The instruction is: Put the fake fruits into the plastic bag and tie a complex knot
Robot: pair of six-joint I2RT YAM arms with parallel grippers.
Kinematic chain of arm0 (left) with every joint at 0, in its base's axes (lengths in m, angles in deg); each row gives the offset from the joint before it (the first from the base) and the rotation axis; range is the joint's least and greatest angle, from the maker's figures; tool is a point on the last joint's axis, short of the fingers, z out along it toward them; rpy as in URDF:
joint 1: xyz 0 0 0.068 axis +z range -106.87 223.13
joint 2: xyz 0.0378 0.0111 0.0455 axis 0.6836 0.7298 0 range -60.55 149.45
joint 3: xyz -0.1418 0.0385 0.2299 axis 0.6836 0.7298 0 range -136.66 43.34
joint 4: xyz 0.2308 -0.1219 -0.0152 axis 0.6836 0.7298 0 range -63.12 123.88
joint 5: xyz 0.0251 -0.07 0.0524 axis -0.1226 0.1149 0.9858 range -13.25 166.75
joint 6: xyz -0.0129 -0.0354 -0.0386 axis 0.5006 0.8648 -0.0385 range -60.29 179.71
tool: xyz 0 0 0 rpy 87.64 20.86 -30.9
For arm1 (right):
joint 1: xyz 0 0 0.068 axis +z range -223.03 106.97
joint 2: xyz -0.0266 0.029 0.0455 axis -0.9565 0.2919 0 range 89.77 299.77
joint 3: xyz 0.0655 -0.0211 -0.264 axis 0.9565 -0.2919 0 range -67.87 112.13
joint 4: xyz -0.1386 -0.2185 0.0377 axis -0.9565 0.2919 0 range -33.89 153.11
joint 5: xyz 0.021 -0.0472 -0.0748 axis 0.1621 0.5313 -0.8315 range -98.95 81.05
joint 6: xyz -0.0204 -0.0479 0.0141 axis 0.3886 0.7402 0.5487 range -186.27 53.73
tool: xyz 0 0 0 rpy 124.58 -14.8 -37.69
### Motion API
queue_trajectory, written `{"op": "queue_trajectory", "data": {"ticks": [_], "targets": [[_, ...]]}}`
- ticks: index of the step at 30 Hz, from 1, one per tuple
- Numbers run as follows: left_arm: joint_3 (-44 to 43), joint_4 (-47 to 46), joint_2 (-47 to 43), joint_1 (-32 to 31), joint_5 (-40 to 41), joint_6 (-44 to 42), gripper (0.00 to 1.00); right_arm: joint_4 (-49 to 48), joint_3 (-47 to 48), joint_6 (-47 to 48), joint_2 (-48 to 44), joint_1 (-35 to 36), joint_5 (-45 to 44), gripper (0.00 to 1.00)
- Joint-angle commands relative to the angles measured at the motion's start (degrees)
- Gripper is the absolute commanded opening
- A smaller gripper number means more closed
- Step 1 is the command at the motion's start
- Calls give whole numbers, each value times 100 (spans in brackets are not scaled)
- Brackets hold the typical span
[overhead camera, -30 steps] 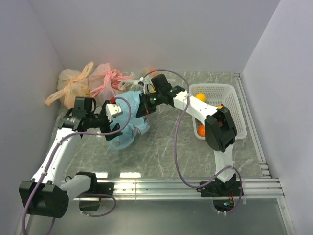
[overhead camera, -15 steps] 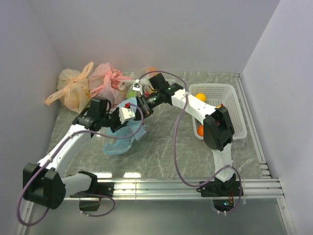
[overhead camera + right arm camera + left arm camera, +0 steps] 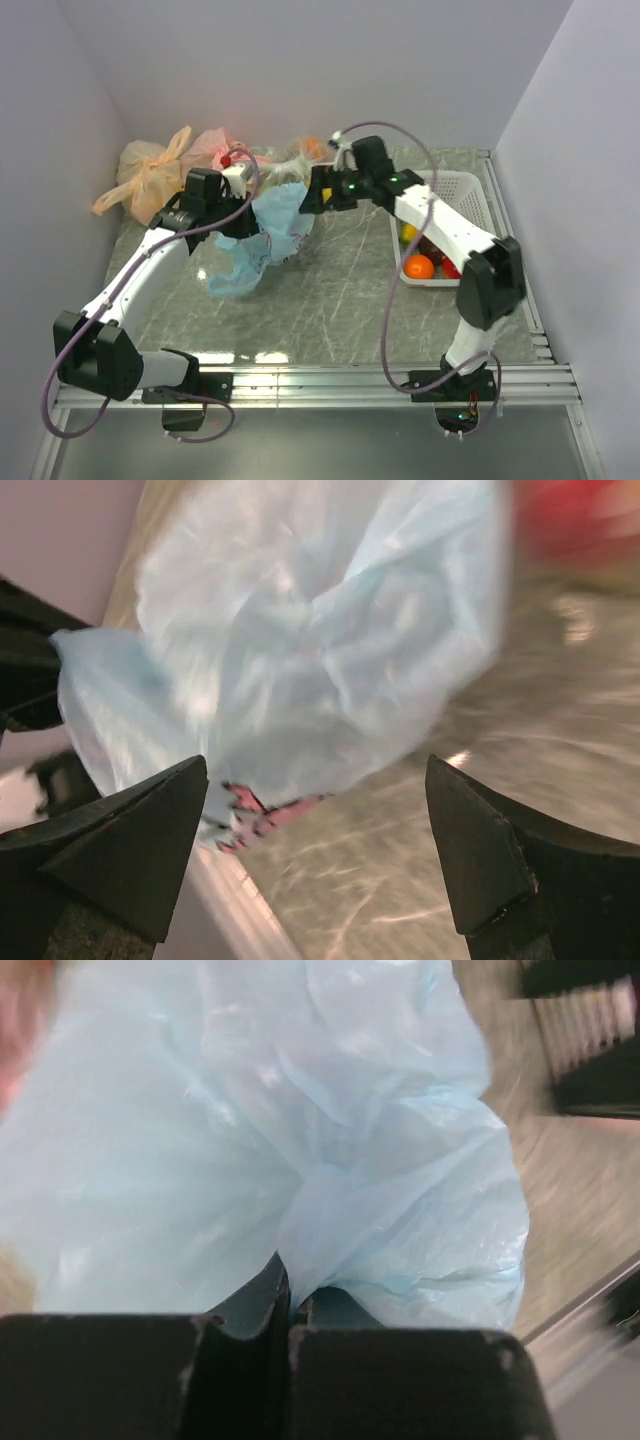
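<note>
The light blue plastic bag hangs crumpled above the table, left of centre. My left gripper is shut on a fold of it; the left wrist view shows the jaws pinching the blue film. My right gripper is open wide just right of the bag, with nothing between its fingers; the bag is in front of it. An orange fruit, a red one and a yellow piece lie in the white basket. No knot is in view.
A pink bag, a yellowish bag and a clear bag with fruit sit against the back wall behind the blue bag. The basket stands at the right. A metal rail runs along the near edge.
My left gripper has lifted the blue bag up and toward the back. My right arm has risen and swung right, uncovering the fruits in the basket.
</note>
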Motion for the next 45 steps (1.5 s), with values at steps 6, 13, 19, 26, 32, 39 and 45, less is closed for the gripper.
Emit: {"op": "queue_trajectory", "data": {"ticks": [6, 13, 19, 26, 32, 39, 45], "targets": [[-1369, 138, 499, 184, 608, 3464, 1, -1311, -1196, -165, -1813, -169, -1699, 97], [-1775, -125, 964, 166, 179, 4160, 1, -1055, -1320, -129, -2016, -20, -1410, 98], [-1739, -415, 1246, -10, 10, 4353, 1, -1302, -1408, -525, -1779, 549, -1725, 99], [-1547, -1039, 1115, 86, -587, 4818, 1, -1451, -1697, -973, -1366, 841, -2305, 100], [-1239, -1242, 912, 315, -1114, 5266, 1, -1363, -2136, -781, -1208, 754, -3639, 89], [-1168, -1277, 745, 649, -1449, 5250, 0, -1548, -2489, -106, -1102, 113, -2751, 16], [-2090, 74, 903, 1782, -993, 3443, 1, -380, -2646, 1430, -1549, -853, -1422, 0]]}}
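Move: The blue bag hangs gathered in the shut left fingers, its middle about 2 cm right of the left hand and 5 cm below. From the open right hand, the bag's middle lies roughly 9 cm left, 6 cm back and 7 cm below. The clear fruit bag stands some 11 cm ahead and 4 cm left of the right hand, the white basket about 30 cm right and 3 cm ahead, both some 15 cm lower. Right hand rises, sinks some 17 cm and pinches the blue bag's end, swinging right; left carries it forward-up. ##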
